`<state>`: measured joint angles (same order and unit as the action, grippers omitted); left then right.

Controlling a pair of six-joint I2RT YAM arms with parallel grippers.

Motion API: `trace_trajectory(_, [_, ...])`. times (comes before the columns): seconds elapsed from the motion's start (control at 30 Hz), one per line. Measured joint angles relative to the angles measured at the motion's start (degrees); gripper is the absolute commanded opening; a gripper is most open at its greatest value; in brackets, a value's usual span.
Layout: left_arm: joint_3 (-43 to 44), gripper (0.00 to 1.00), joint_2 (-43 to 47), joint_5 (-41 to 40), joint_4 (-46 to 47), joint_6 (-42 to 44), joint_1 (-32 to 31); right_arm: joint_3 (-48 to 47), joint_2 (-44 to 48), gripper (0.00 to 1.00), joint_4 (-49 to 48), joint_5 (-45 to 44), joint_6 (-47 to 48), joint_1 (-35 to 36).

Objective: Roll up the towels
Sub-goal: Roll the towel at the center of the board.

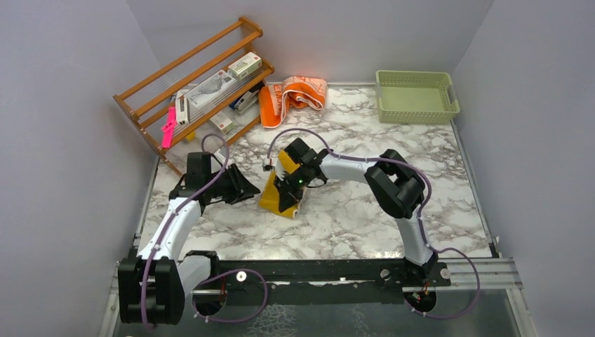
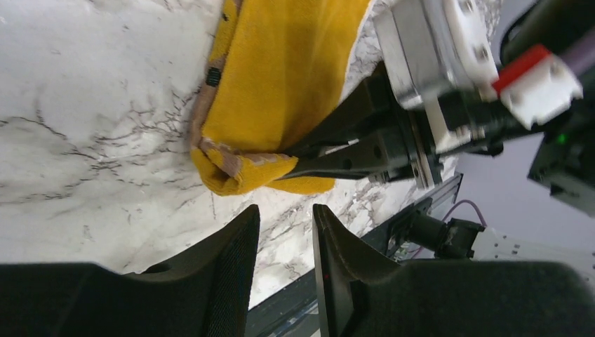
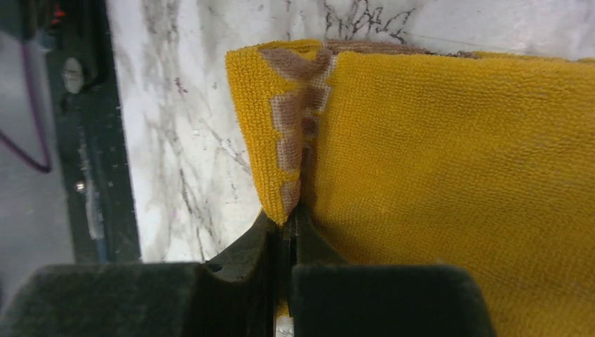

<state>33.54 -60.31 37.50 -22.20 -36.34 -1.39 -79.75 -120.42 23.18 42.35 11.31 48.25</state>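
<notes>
The mustard-yellow towel (image 1: 271, 191) lies partly folded on the marble table, left of centre. My right gripper (image 1: 288, 202) is shut on a folded-over corner of it; in the right wrist view the jaws (image 3: 291, 216) pinch the turned edge with its brown trim while the rest of the yellow towel (image 3: 449, 161) spreads to the right. My left gripper (image 1: 254, 191) hovers just left of the towel, open with nothing between its fingers (image 2: 231, 260). The yellow towel (image 2: 281, 77) sits just beyond the left fingertips. The orange and peach towel (image 1: 295, 97) lies crumpled at the back.
A wooden rack (image 1: 196, 84) with boxes and a pink item stands at the back left. A pale green basket (image 1: 415, 97) sits at the back right. Grey walls close in the table on three sides. A black rail (image 1: 316, 270) runs along the near edge.
</notes>
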Motion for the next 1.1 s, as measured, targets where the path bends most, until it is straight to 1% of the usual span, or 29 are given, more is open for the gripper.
trace_trajectory(0.1, [-1.31, 0.33, 1.16, -0.02, 1.16, -1.73, -1.84, -2.56, -3.06, 0.01, 2.34, 6.45, -0.79, -1.53])
trace_trajectory(0.2, [-3.48, 0.27, 1.4, -0.02, 3.82, -3.87, -3.78, -4.42, -5.64, 0.01, 4.33, 11.58, -1.27, -2.62])
trace_trajectory(0.23, [-4.68, 0.25, 1.29, -0.04, 5.09, -4.83, -4.68, -4.81, -6.38, 0.01, 4.76, 13.07, -1.6, -2.93])
trace_trajectory(0.3, [-6.38, 0.16, 0.72, -0.07, 7.39, -6.49, -6.19, -5.33, -7.65, 0.01, 5.38, 15.76, -2.14, -3.58])
trace_trajectory(0.37, [-7.48, 0.11, -0.83, -0.33, 9.97, -7.91, -7.96, -5.4, -8.39, 0.01, 5.75, 17.38, -2.58, -4.0])
trace_trajectory(0.47, [-7.8, 0.07, -4.2, -0.63, 13.53, -9.2, -10.23, -5.44, -9.2, 0.01, 6.21, 19.12, -3.34, -4.35])
trace_trajectory(0.57, [-7.8, 0.01, -7.32, -0.92, 16.85, -9.7, -11.61, -5.7, -9.75, 0.01, 6.73, 20.13, -3.74, -4.5])
trace_trajectory(0.7, [-7.8, 0.0, -12.26, -1.97, 19.91, -9.25, -11.87, -5.84, -9.88, 0.01, 6.99, 20.33, -3.89, -4.57])
trace_trajectory(0.73, [-7.8, 0.0, -13.49, -2.34, 20.33, -9.03, -11.87, -5.84, -9.88, 0.03, 7.02, 20.33, -4.0, -4.57])
trace_trajectory(0.77, [-7.78, 0.0, -14.67, -2.78, 20.59, -8.76, -11.87, -5.84, -9.88, 0.09, 7.02, 20.26, -4.04, -4.57])
trace_trajectory(0.8, [-7.78, 0.0, -15.5, -3.3, 20.74, -8.48, -11.87, -5.84, -9.88, 0.18, 7.02, 20.11, -4.11, -4.57])
trace_trajectory(0.83, [-7.78, 0.0, -16.15, -3.65, 20.96, -8.17, -11.87, -5.84, -9.81, 0.34, 7.06, 19.85, -4.26, -4.57])
trace_trajectory(0.9, [-7.78, 0.0, -16.87, -4.37, 21.53, -7.65, -11.87, -5.53, -9.11, 0.8, 7.23, 19.3, -5.53, -4.44])
trace_trajectory(0.93, [-7.8, 0.0, -16.98, -4.63, 21.77, -7.5, -11.87, -4.87, -7.98, 0.97, 7.23, 18.84, -6.71, -4.31])
trace_trajectory(0.97, [-7.8, 0.0, -17.0, -4.85, 21.94, -7.34, -11.87, -3.74, -5.95, 1.0, 7.04, 18.43, -7.67, -3.87])
trace_trajectory(1.0, [-7.8, 0.0, -17.03, -5.05, 22.14, -7.21, -11.87, -2.12, -2.99, 1.0, 6.4, 16.52, -7.89, -3.1])
trace_trajectory(1.07, [-7.85, 0.0, -17.07, -5.53, 22.8, -6.93, -11.89, 2.19, 3.96, 1.0, 3.17, 6.29, -6.54, -0.37])
trace_trajectory(1.1, [-7.91, 0.0, -17.14, -5.7, 23.06, -6.8, -11.89, 4.17, 6.62, 0.98, 1.33, 2.32, -6.21, 0.57])
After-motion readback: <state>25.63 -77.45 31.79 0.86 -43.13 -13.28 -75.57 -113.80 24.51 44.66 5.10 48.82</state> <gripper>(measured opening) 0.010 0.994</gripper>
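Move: The towel's near fold, where the left fingers are headed, lies about 5 cm right of the left hand, level with it fore and aft and some 9 cm below. The right fingertips pinch this fold; its middle is about 3 cm to their left and 2 cm ahead, at their height. From the left hand, the flat of the towel centres some 4 cm ahead, 6 cm right and 10 cm below; the orange towel is about 30 cm ahead and 10 cm right. Rightwards and slightly back, then straight down about 8 cm, the left hand closes its part-open fingers on the way and brings the shut tips down onto the towel's near fold. The right hand, still pinching the fold, eases back under 2 cm, tilting some 25 degrees so its fingertips swing towards the base, then opens wide, lets go, rises about 3 cm and tilts most of the way back. ##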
